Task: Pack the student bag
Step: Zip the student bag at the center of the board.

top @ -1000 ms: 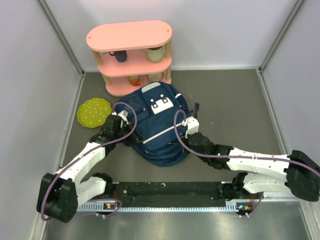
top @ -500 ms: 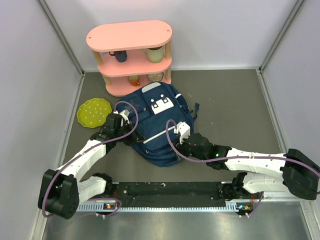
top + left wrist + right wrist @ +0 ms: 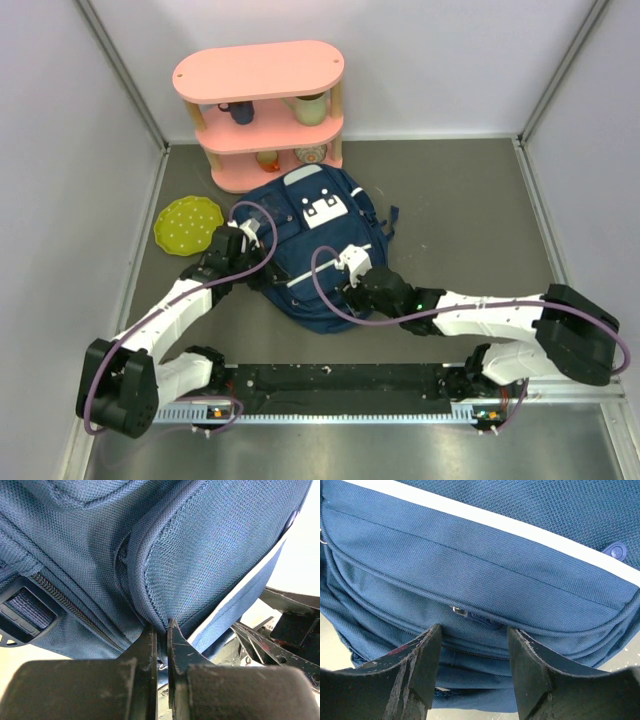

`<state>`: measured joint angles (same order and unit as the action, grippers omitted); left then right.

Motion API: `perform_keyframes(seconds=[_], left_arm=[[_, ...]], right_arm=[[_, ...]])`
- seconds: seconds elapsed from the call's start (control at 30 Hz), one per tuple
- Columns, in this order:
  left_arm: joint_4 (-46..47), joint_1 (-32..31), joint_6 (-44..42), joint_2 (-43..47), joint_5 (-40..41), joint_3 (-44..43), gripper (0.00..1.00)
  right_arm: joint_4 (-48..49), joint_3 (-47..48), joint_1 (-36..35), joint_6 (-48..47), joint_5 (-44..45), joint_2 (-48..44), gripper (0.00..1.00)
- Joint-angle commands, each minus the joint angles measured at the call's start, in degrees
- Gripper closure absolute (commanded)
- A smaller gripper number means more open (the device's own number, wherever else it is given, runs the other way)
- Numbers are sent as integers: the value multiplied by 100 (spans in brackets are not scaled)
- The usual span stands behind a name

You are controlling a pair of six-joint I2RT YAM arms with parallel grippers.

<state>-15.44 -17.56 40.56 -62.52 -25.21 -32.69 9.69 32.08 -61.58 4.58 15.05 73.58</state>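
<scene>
The student bag, navy with a white stripe and a white buckle patch, lies flat in the middle of the table. My left gripper is at the bag's left edge. In the left wrist view it is shut on a fold of the bag's mesh fabric beside a zip. My right gripper hovers over the bag's lower front. In the right wrist view it is open and holds nothing. A zip pull on the front pocket lies between the fingertips, below the white stripe.
A pink three-tier shelf with cups and small items stands behind the bag. A green dotted plate lies to the bag's left, close to the left arm. Grey walls close in the table on three sides.
My right gripper has opened and moved left from the bag's right edge onto its lower front pocket. The left gripper has stayed shut on the bag's fabric.
</scene>
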Motion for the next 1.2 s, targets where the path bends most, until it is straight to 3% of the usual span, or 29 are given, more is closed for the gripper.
perform_keyframes(seconds=[0.0,0.07,0.47,0.6,0.67,0.83,1.17], left_arm=[[182,-10,-215,12,-423,-247,100],[199,-10,-215,3,-449,-247,100],[331,-10,-188,21,-608,-177,100],[358,-10,-171,30,-660,-150,100],[384,-10,-162,38,-661,-133,100],[410,-10,-153,38,-687,-133,100],[86,60,-346,170,-318,-194,100]], right_arm=[[463,247,41,-54,218,314,47],[481,317,41,-10,183,420,47],[533,563,41,192,68,807,80],[586,563,50,210,139,824,70],[604,580,58,245,139,868,70],[586,651,50,280,77,947,100],[77,344,366,438,279,430,100]])
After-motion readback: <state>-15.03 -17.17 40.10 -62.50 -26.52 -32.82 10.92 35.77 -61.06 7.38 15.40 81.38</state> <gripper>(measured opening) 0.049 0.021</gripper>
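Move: The right hand, fingers half open, goes for the zipper pull of the student bag, about 1 cm ahead, 1 cm left and 2 cm below it. The bag's white stripe has its middle about 5 cm ahead and 3 cm left. The bag edge pinched by the left fingers stands some 13 cm left and 2 cm ahead. From the left hand, the pull lies about 12 cm right, 2 cm back and 2 cm lower. The right fingertips shut on the zipper pull just under the flap edge, after sinking about 2 cm and working a similar distance left and slightly forward; they narrow partway, ease open a touch, then close fully. The left hand stays put and keeps its pinch on the bag's edge. ##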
